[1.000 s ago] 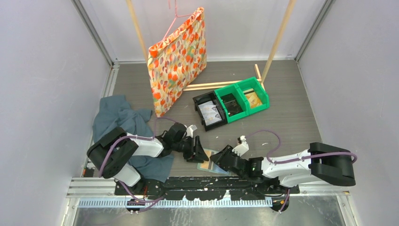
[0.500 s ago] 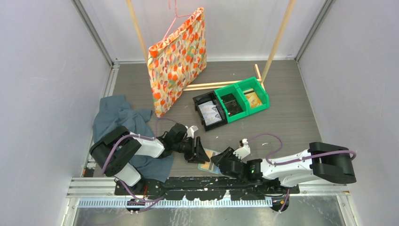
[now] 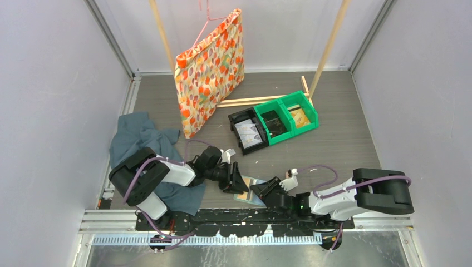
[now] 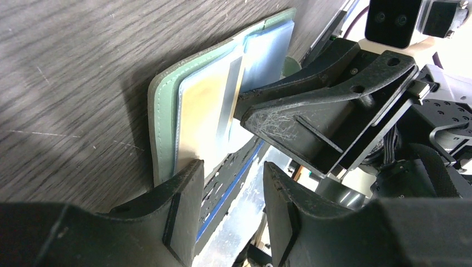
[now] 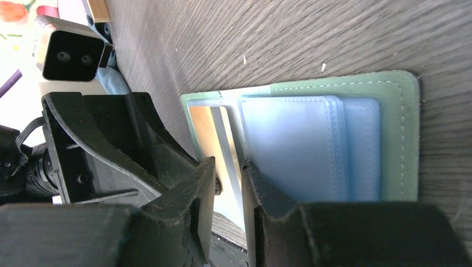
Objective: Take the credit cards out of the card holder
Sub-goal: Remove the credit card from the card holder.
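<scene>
The card holder [image 3: 249, 193] lies open on the table near the front edge, sage-green [image 4: 163, 111] with pale blue panels [image 5: 300, 144]. A shiny card [image 4: 203, 117] lies on its left panel [image 5: 207, 128], with a pale strip rising along its inner edge. My left gripper [image 3: 236, 182] is open [image 4: 231, 178]; one finger [image 4: 181, 194] rests on the holder's near corner. My right gripper [image 3: 262, 189] comes in from the other side. It stands narrowly open [image 5: 228, 167] astride that pale strip, and a gap still shows between the fingers.
Green bins [image 3: 289, 114] and a black bin [image 3: 247, 130] with papers stand mid-table. A floral bag [image 3: 210, 69] hangs at the back beside wooden poles [image 3: 328, 44]. A dark teal cloth [image 3: 139, 139] lies under the left arm. The metal rail [image 3: 222, 217] runs just below the holder.
The right gripper has turned a little over the card holder, and its jaws have narrowed. The left gripper has hardly moved.
</scene>
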Action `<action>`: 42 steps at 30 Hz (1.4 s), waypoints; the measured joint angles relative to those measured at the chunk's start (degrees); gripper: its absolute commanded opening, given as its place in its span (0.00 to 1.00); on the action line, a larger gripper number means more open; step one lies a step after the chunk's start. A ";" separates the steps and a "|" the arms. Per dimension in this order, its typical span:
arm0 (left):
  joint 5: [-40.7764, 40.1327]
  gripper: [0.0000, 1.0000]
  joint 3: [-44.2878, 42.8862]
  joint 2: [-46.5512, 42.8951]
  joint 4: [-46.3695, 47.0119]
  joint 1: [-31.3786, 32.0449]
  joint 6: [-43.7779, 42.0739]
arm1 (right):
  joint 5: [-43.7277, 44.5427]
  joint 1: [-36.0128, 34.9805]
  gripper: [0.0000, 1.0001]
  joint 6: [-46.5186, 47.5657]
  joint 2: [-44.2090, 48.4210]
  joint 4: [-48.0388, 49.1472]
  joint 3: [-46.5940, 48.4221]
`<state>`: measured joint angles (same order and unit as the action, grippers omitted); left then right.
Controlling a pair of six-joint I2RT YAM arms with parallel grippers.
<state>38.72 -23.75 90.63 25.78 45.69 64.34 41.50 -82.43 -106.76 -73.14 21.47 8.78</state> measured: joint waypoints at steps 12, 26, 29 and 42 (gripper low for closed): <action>0.72 0.45 0.00 1.03 1.29 0.02 0.22 | 0.09 -1.53 0.12 1.66 -0.22 4.68 -2.82; 1.42 0.44 0.00 1.53 1.86 0.02 0.26 | 0.02 -1.92 0.14 9.97 -3.50 13.88 -4.35; 1.49 0.44 0.00 1.62 1.86 0.02 0.26 | 0.02 -1.92 0.02 10.60 -5.29 16.04 -4.35; 1.46 0.44 0.00 1.62 1.84 0.07 0.26 | 0.74 -2.73 0.01 6.32 -8.37 20.02 -5.25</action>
<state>40.18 -23.75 92.25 27.62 45.76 64.60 42.24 -85.17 -100.44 -81.52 41.50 3.53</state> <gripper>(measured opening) 0.442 0.018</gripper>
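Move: The right edge of the orange credit card, exposed near the fold, is already between my right fingertips. The card's middle lies about 3 cm to that hand's left, 1 cm ahead and 1 cm below. The blue pocket is some 4 cm to the right and level with the hand, 1 cm below; my left fingertips are about 2 cm to its left. From my left hand the card's middle is about 2 cm ahead, 3 cm right and 2 cm down. I draw my right hand back about 1 cm and sink it slightly along the card's edge, then shift it about 1 cm left, turning the wrist a few degrees counter-clockwise. Its fingers close from a third open, ease apart briefly, then shut fully on the exposed edge. My left hand stays put, half open, still resting its forward finger on the card's other side. ##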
